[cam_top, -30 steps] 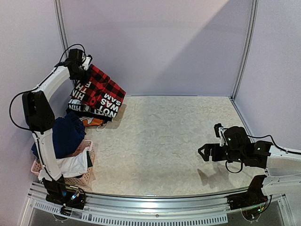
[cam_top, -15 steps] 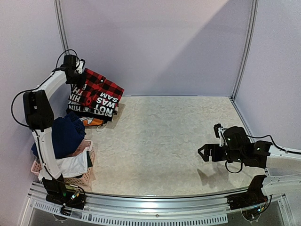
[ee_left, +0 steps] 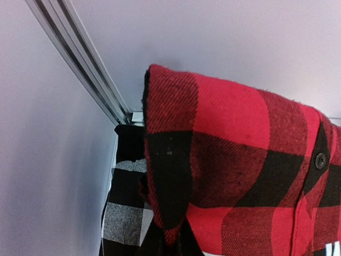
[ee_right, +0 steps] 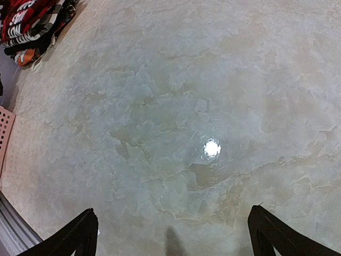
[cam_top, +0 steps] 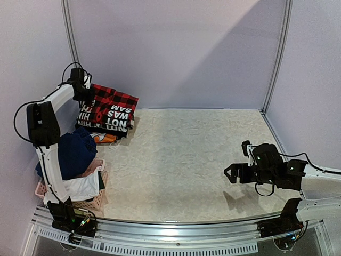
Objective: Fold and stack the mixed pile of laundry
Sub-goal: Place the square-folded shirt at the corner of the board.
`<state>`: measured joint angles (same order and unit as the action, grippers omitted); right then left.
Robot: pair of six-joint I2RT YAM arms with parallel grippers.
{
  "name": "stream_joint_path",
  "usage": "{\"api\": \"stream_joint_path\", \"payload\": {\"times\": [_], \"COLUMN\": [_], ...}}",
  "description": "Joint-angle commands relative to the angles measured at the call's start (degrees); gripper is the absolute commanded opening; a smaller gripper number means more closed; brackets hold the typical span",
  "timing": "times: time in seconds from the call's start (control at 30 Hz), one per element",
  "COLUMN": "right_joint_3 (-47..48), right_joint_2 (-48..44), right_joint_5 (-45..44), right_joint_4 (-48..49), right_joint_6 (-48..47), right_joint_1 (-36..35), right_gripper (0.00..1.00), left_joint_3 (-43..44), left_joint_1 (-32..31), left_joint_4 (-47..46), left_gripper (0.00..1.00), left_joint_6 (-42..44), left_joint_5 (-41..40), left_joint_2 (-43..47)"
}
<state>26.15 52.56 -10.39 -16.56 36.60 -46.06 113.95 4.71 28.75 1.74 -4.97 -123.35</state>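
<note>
The red-and-black plaid shirt [cam_top: 114,100] lies on top of a folded stack in the far left corner, over a black-and-white plaid piece. My left gripper [cam_top: 84,92] is shut on the shirt's left edge, close to the wall. In the left wrist view a pinched fold of the shirt [ee_left: 240,160] fills the frame and hides most of the left gripper [ee_left: 175,234]; a black-and-white plaid piece [ee_left: 121,213] lies beneath. More of the laundry pile, a navy piece [cam_top: 77,152] and a white garment [cam_top: 84,189], sits in the basket. My right gripper [cam_top: 238,173] [ee_right: 173,234] hangs open over bare table.
A pink lattice basket [cam_top: 95,204] stands at the near left beside the left arm's base. A metal corner post [ee_left: 85,64] and the side wall are right next to the left gripper. A metal rail [cam_top: 170,234] runs along the table's front edge.
My left gripper has moved down and left toward the corner, and the red plaid shirt has settled flatter onto the stack. The right arm has not moved.
</note>
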Motion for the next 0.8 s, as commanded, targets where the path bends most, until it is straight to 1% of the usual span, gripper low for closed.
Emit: {"api": "stream_joint_path", "payload": {"times": [0.0, 0.23, 0.3, 0.43, 0.5, 0.57, 0.63, 0.77], "right_joint_3": [-0.58, -0.56, -0.58, -0.58, -0.58, -0.57, -0.58, -0.54], "right_joint_2": [0.35, 0.62, 0.62, 0.62, 0.66, 0.64, 0.66, 0.62], "right_joint_5": [-0.16, -0.19, -0.24, -0.33, -0.33, -0.33, -0.29, -0.29], "right_joint_4": [0.76, 0.66, 0.63, 0.56, 0.57, 0.52, 0.57, 0.58], "right_joint_6": [0.12, 0.14, 0.22, 0.14, 0.14, 0.15, 0.22, 0.16], "right_joint_1": [-0.01, 0.03, 0.00, 0.00, 0.01, 0.08, 0.01, -0.02], "right_gripper": [0.99, 0.99, 0.99, 0.99, 0.99, 0.99, 0.99, 0.99], "left_joint_3": [-0.53, -0.51, -0.32, -1.12, -1.14, -1.36, -1.00, 0.21], "left_joint_1": [2.04, 2.45, 2.57, 2.94, 2.98, 3.02, 3.03, 3.03], "left_joint_4": [-2.56, -1.75, -0.97, -1.68, -1.55, -2.12, -1.93, -0.97], "left_gripper": [0.00, 0.00, 0.00, 0.00, 0.00, 0.00, 0.10, 0.45], "left_joint_6": [-1.40, -3.17, -3.85, -4.12, -4.64, -4.37, -4.52, -6.02], "left_joint_5": [-2.67, -4.58, -6.70, -5.76, -7.15, -6.12, -5.87, -8.12], "left_joint_2": [-0.74, -1.53, -1.73, -1.63, -1.72, -1.80, -2.17, -2.60]}}
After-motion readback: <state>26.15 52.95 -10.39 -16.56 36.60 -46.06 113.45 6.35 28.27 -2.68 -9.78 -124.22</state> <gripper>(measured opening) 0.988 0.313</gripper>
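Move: Beneath and to the right of the left hand, which holds the far left corner of the square-folded shirt, stands the stack of folded clothes: its middle is about 8 cm to the right, 9 cm back and 9 cm below. The navy jeans lie some 28 cm straight back from this hand and roughly 12 cm lower. From the idle right hand, the stack's middle is about 30 cm ahead, 50 cm to the left and slightly lower. Drawing the shirt's pinched corner about 3 cm left towards the side wall over the stack, the left hand sinks roughly 1 cm and turns some 10 degrees counter-clockwise. Right at the end the fingers, shut until then, part about a quarter of their range to let the cloth go. ##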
